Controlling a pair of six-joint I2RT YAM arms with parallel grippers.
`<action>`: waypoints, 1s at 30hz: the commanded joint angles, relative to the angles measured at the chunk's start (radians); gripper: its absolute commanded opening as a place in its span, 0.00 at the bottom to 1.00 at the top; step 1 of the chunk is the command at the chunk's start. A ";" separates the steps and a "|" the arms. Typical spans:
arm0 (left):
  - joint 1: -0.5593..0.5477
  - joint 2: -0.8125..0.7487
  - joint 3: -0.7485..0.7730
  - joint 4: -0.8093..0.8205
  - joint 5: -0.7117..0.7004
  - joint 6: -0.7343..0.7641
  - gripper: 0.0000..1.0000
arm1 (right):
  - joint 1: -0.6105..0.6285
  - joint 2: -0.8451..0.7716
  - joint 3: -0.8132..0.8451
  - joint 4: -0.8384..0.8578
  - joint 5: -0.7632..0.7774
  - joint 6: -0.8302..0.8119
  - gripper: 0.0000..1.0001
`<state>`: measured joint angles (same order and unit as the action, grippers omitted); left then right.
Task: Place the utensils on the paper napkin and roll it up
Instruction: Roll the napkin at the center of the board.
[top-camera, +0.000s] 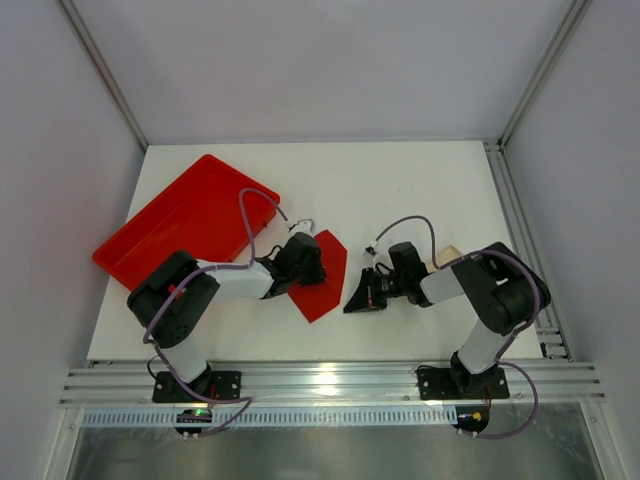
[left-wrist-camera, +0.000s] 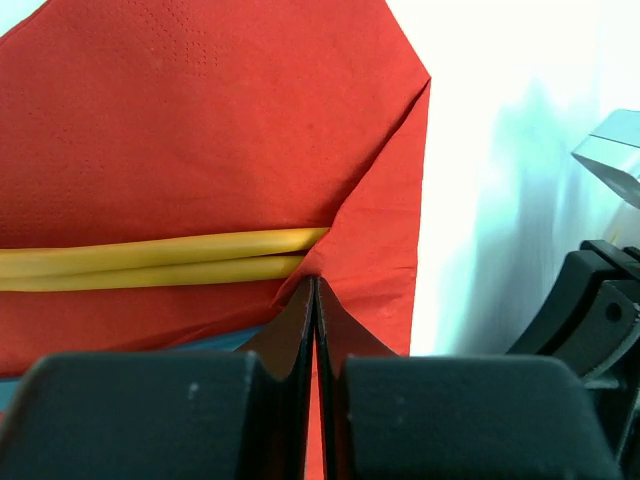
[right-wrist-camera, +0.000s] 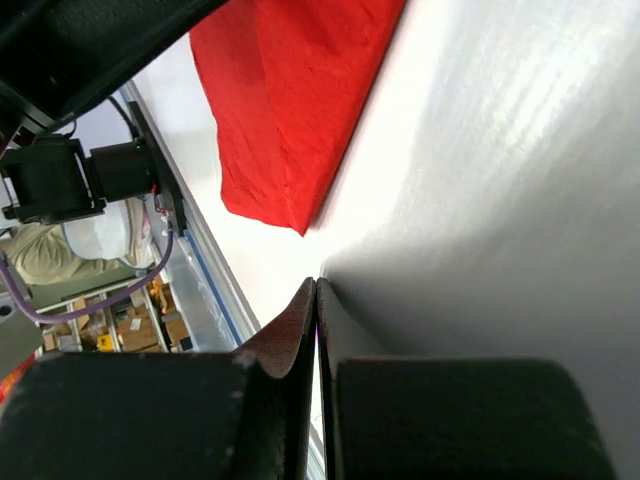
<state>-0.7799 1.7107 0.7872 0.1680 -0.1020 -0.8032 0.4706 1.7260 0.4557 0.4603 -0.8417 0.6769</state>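
Observation:
The red paper napkin (left-wrist-camera: 200, 120) lies on the white table with its right corner folded inwards. Two yellow utensils (left-wrist-camera: 150, 258) lie side by side across it, their right ends tucked under that fold. My left gripper (left-wrist-camera: 315, 282) is shut, its tips pinching the napkin where the fold peaks, and the near edge is lifted a little. From above, the napkin (top-camera: 328, 285) pokes out from under the left gripper (top-camera: 308, 268), which hides the utensils. My right gripper (top-camera: 352, 300) is shut and empty just right of the napkin's corner (right-wrist-camera: 290, 150), its tips (right-wrist-camera: 317, 283) low over bare table.
A large red tray (top-camera: 180, 222) sits at the back left, close behind the left arm. The right gripper's black body (left-wrist-camera: 590, 300) shows at the right of the left wrist view. The metal rail (top-camera: 330, 385) runs along the near table edge.

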 joint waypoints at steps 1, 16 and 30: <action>0.005 0.007 0.010 -0.015 -0.021 0.016 0.00 | 0.007 -0.075 0.018 -0.101 0.061 -0.056 0.04; 0.005 0.000 0.012 -0.016 -0.013 0.019 0.00 | -0.004 0.078 0.287 -0.144 0.064 -0.059 0.04; 0.005 -0.013 0.010 -0.019 -0.015 0.019 0.00 | -0.004 0.142 0.232 -0.083 0.085 -0.065 0.04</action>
<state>-0.7799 1.7107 0.7872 0.1680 -0.1017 -0.8028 0.4675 1.8393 0.6872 0.3359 -0.7834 0.6308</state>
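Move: The napkin's folded right edge runs roughly fore and aft, its middle about 7 cm ahead and 1 cm left of the right hand, at fingertip height. From the right hand, the utensils on the napkin lie some 11 cm ahead and 9 cm left; the wooden tray is about 10 cm ahead and 21 cm right. For the left hand, whose shut tips already pin the folded flap by the utensil ends, that edge is about 5 cm to the right, level with it. The right hand's nearly shut fingertips come down on the napkin's folded edge just right of the left gripper, after lifting off about 4 cm and swinging some 6 cm forward and a little left from the bare board; they then ease back about 1 cm. The left hand stays put, still holding the flap down. ##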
